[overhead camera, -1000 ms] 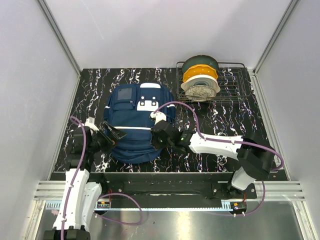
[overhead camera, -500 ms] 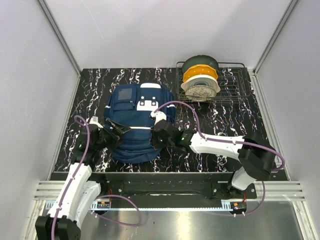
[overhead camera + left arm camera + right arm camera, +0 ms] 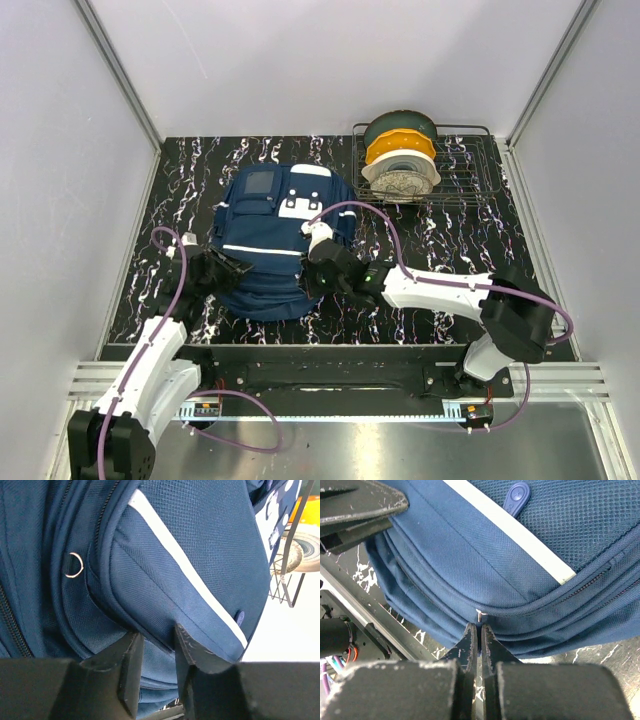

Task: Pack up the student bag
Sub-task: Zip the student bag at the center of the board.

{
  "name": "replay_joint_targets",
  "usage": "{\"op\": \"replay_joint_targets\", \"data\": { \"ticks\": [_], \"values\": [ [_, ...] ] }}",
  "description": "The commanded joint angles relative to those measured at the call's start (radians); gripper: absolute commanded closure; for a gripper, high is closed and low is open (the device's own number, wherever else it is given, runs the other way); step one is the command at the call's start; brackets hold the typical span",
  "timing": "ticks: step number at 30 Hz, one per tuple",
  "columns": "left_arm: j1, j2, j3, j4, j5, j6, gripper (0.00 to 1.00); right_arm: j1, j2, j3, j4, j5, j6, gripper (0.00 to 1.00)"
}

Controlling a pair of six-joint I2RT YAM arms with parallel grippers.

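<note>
The student bag (image 3: 270, 235), navy with white stripe trim, lies flat on the black marbled table. My left gripper (image 3: 232, 270) is at its lower left edge. In the left wrist view its jaws (image 3: 157, 632) are closed round a fold of the bag's fabric (image 3: 190, 555) just under the white stripe. My right gripper (image 3: 318, 272) is at the bag's lower right edge. In the right wrist view it (image 3: 479, 626) is shut on a small zipper pull (image 3: 479, 614) on the bag's side seam (image 3: 470, 555). The left gripper's fingers (image 3: 365, 502) show at top left of that view.
A wire rack (image 3: 470, 180) at the back right holds four dishes stood on edge. White walls close off the table on three sides. A metal rail (image 3: 330, 375) runs along the near edge between the arm bases.
My left gripper has moved in to the bag's lower left edge and closed from wide open onto the fabric. The bag has shifted slightly. The right gripper has stayed shut.
</note>
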Motion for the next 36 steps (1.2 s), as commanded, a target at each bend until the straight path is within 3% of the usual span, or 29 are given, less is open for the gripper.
{"op": "replay_joint_targets", "data": {
  "ticks": [1,5,6,13,17,25,36],
  "values": [
    [-0.010,-0.008,0.021,0.112,-0.039,0.016,0.78,0.029,-0.062,0.002,0.087,-0.039,-0.028,1.00],
    [-0.012,0.032,0.037,0.120,-0.036,0.016,0.99,0.032,-0.070,-0.003,0.095,-0.047,-0.035,1.00],
    [-0.012,0.036,0.044,0.116,-0.039,0.014,1.00,0.032,-0.070,-0.006,0.101,-0.048,-0.033,1.00],
    [-0.012,0.042,0.078,0.076,-0.060,0.039,1.00,0.030,-0.080,-0.022,0.095,-0.030,-0.050,1.00],
    [-0.002,0.012,0.120,0.010,-0.079,0.080,1.00,0.027,-0.094,-0.042,0.051,0.080,-0.090,1.00],
    [0.059,-0.027,0.172,-0.076,-0.051,0.134,1.00,-0.184,-0.137,-0.147,0.070,-0.004,-0.024,1.00],
    [0.087,-0.045,0.192,-0.124,-0.008,0.166,1.00,-0.316,-0.068,-0.084,0.101,-0.030,-0.091,1.00]
  ]
}}
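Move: The left hand's half-closed fingers straddle the rolled rim of the student bag's front panel, which lies about 1 cm ahead; the white stripe's middle is some 4 cm ahead and 4 cm right, and the zip pull about 4 cm back and 13 cm right. The right hand already holds this zip pull; the track's bend at the bag's near right corner lies about 6 cm ahead and 6 cm right, the stripe's right end about 7 cm straight ahead. Forward and to the right, about 8 cm and nearly level, the right hand draws the still-pinched zip pull along its track to the bag's right corner, after first holding almost still, and turns slightly clockwise. The left hand edges forward, finishes closing to pinch the rim, then lifts it some 4 cm as the pull gets going. ##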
